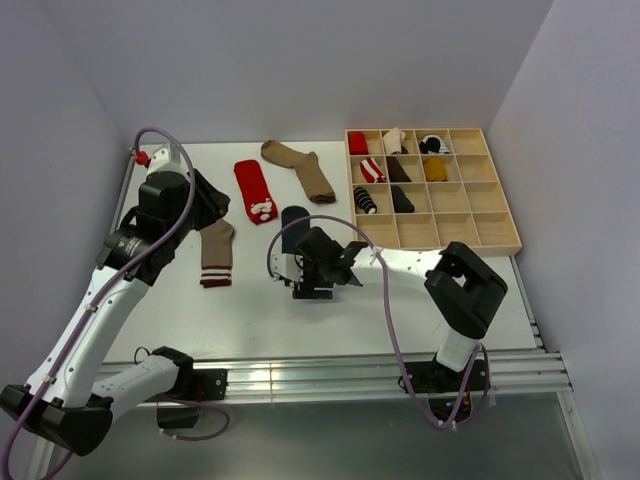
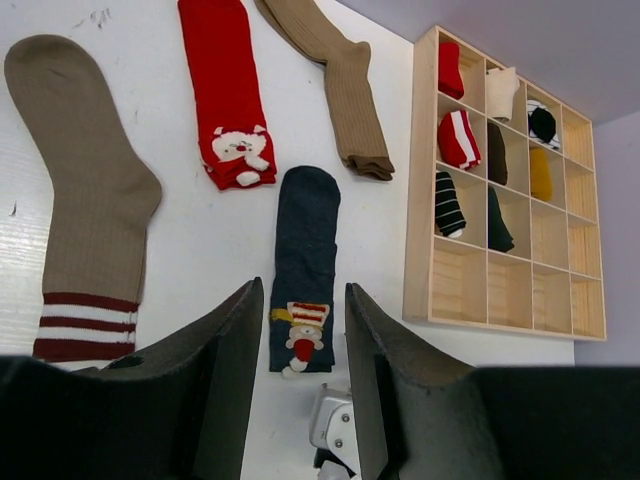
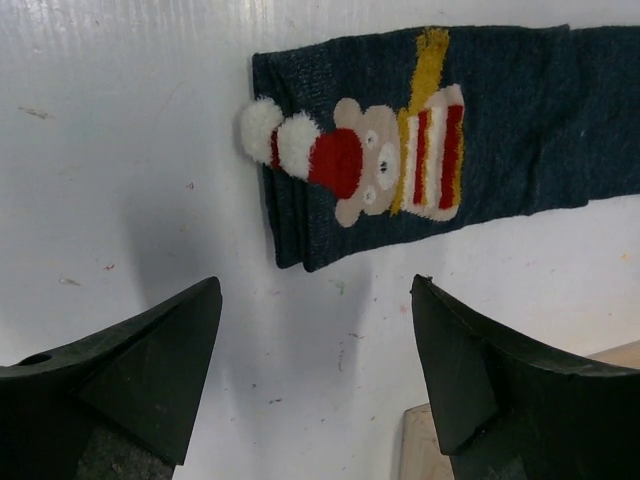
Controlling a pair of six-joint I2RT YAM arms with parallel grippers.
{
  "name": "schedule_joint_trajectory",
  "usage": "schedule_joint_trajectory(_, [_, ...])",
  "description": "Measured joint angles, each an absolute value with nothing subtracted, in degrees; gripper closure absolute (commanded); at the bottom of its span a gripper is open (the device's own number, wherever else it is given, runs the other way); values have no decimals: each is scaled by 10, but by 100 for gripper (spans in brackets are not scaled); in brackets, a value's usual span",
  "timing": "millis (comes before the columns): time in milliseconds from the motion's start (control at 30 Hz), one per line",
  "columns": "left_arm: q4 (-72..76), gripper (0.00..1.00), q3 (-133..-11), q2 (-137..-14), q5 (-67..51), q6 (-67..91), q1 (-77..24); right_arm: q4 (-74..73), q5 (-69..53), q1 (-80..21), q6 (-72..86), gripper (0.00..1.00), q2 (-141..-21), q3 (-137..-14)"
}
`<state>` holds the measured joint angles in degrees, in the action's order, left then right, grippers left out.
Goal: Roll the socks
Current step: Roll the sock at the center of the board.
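Four socks lie flat on the white table. The navy sock (image 1: 293, 222) with a red-white bear motif (image 3: 380, 160) is in the middle. The tan sock (image 1: 216, 252) with a striped cuff lies to its left, and the red sock (image 1: 254, 189) and the plain brown sock (image 1: 300, 168) lie farther back. My right gripper (image 1: 322, 258) hovers open just short of the navy sock's cuff end (image 3: 290, 240), with nothing between its fingers (image 3: 170, 350). My left gripper (image 1: 222, 205) is raised at the left, open and empty (image 2: 303, 290), and looks down over all the socks (image 2: 305, 250).
A wooden compartment tray (image 1: 470, 215) stands at the back right and holds several rolled socks (image 2: 458, 138). Its corner (image 3: 425, 440) shows close to my right gripper. White walls enclose the table on three sides.
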<state>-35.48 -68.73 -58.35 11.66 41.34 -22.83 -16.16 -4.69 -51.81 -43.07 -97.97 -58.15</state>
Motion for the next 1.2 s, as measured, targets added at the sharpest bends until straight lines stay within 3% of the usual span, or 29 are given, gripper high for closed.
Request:
schedule_joint_trajectory(367, [-354, 56, -687, -592, 102, 411, -218, -128, -23, -536, -449, 28, -1019, -597])
schedule_joint_trajectory(600, [-351, 57, -686, -601, 91, 411, -216, -111, -11, -539, -453, 51, -1033, -601])
schedule_joint_trajectory(800, [-338, 58, -663, -608, 79, 412, -216, -93, -6, -539, -455, 65, -1045, -602])
schedule_joint_trajectory(1000, [-300, 58, -583, -600, 73, 432, -216, -105, -40, -528, -443, 69, -1045, -608])
schedule_joint_trajectory(1200, [-244, 61, -496, -587, 64, 463, -216, -218, -150, -483, -424, 71, -1045, -663])
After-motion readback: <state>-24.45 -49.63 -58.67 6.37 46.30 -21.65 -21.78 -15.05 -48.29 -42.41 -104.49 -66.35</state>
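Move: The right hand hangs low, some 3 cm above the board, just to the right of the center sock's cuff. The cuff's near right corner is roughly 2 cm to its left and 1 cm ahead; the sock's middle is about 6 cm left and 10 cm ahead. The striped-cuff sock lies about 27 cm left and 9 cm ahead. From the left hand, held high, the center sock is about 14 cm right, 6 cm ahead and 30 cm down. The right fingertips close on the near right corner of the center sock's cuff and pinch it, after the hand slides about 3 cm left and forward while sinking a little. Still gripping, it then draws back and slightly right, starting to rise, with the wrist tipping some 15 degrees. The left hand stays forward of its base and late on drops about 11 cm towards the board, its fingers part open. ##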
